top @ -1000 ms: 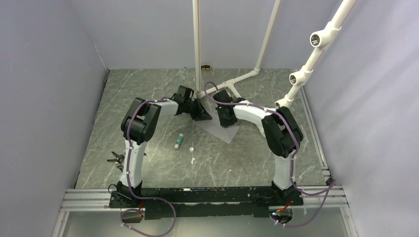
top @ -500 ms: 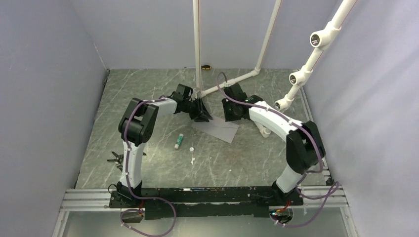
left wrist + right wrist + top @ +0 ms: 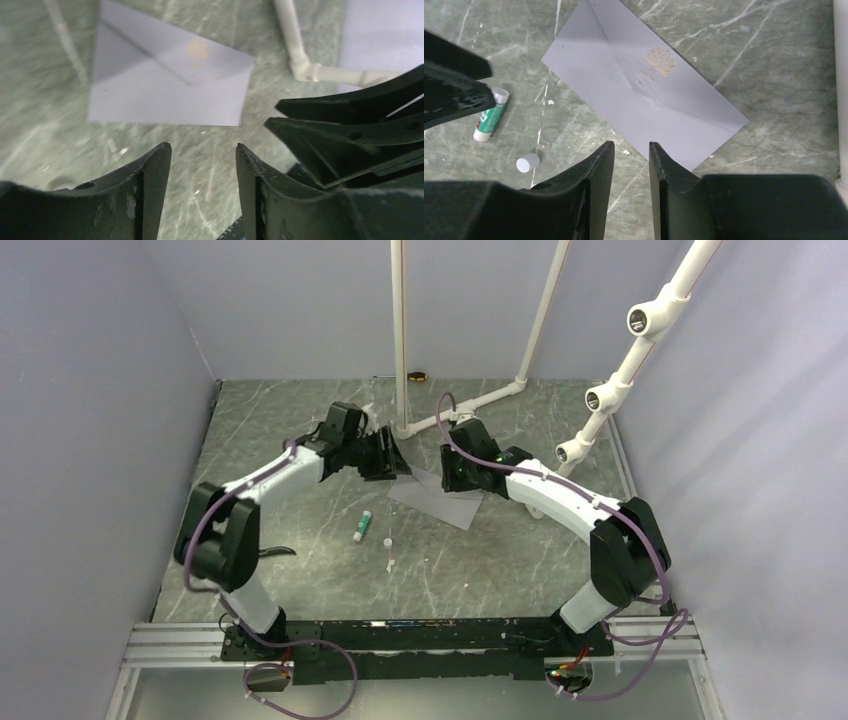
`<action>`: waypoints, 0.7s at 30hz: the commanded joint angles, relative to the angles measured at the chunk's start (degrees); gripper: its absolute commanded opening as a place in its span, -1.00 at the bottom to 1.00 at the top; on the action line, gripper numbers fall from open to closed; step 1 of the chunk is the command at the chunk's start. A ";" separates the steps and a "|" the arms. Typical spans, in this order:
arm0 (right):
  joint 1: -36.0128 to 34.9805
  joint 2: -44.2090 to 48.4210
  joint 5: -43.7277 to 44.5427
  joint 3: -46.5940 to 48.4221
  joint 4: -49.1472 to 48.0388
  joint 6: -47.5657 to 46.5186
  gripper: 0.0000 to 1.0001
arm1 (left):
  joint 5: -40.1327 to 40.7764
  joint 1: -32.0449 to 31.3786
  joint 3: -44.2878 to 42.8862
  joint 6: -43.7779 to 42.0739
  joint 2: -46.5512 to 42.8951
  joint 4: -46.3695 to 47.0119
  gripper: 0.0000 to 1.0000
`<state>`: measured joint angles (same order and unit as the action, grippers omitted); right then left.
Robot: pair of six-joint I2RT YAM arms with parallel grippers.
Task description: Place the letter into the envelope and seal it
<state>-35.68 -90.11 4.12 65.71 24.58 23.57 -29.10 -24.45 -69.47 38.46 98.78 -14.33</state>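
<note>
The grey envelope [image 3: 440, 500] lies flat on the green marbled table with its pointed flap folded down; a gold emblem sits at the flap's tip. It also shows in the left wrist view [image 3: 165, 85] and the right wrist view [image 3: 644, 95]. The tan letter is not in view. My left gripper [image 3: 398, 462] [image 3: 202, 146] hovers open and empty at the envelope's far left corner. My right gripper [image 3: 455, 480] [image 3: 631, 143] hovers open and empty over the envelope's right end. The two grippers face each other across it.
A glue stick [image 3: 362, 527] [image 3: 489, 117] and its white cap [image 3: 388, 541] [image 3: 527, 162] lie left of the envelope, nearer the arms. White pipe posts [image 3: 400, 340] [image 3: 300, 55] stand just behind the grippers. A small dark object [image 3: 417, 375] lies at the back wall.
My left gripper has pulled back and left off the envelope, its elbow swinging out left. My right arm has stretched out, its elbow swinging right. The envelope has not moved.
</note>
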 commanded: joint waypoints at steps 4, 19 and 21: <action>-6.94 -4.45 5.13 5.08 0.98 0.58 -0.08 | 23.70 -0.16 11.88 -3.61 -16.68 -4.62 0.34; -19.88 -14.05 -0.45 12.59 1.90 -5.59 0.23 | 45.99 -0.16 26.64 2.75 -41.95 -10.32 0.85; -20.45 -14.55 -1.65 12.78 1.49 -6.04 0.21 | 47.20 -0.16 27.58 4.47 -43.63 -11.43 0.78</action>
<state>-54.96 -104.49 6.39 76.66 27.35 20.62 11.07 -24.45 -43.59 38.68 59.37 -23.51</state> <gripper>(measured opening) 0.616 0.916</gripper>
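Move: From the right hand, the glue stick's small white cap stands about 13 cm left and 7 cm back, roughly 10 cm lower. The glue stick lies about 18 cm left and 3 cm back, and the envelope is nearly below, some 4 cm ahead and 1 cm left, both about 11 cm down. From the left hand, the glue stick is about 9 cm left, 6 cm back and 12 cm below. The cap is about 4 cm left and 10 cm back, and the envelope 7 cm right and 1 cm ahead. Clear above the envelope, the empty right hand swings some 12 cm left and about 7 cm back, sinking a little as it heads for the white cap, turning roughly 20 degrees counter-clockwise, its fingers spreading to well over half open. The left hand sweeps farther left and somewhat back at almost the same height, to the left side of the glue stick, twisting counter-clockwise with its left side rising while its fingers open wide; neither hand touches anything at the end. ##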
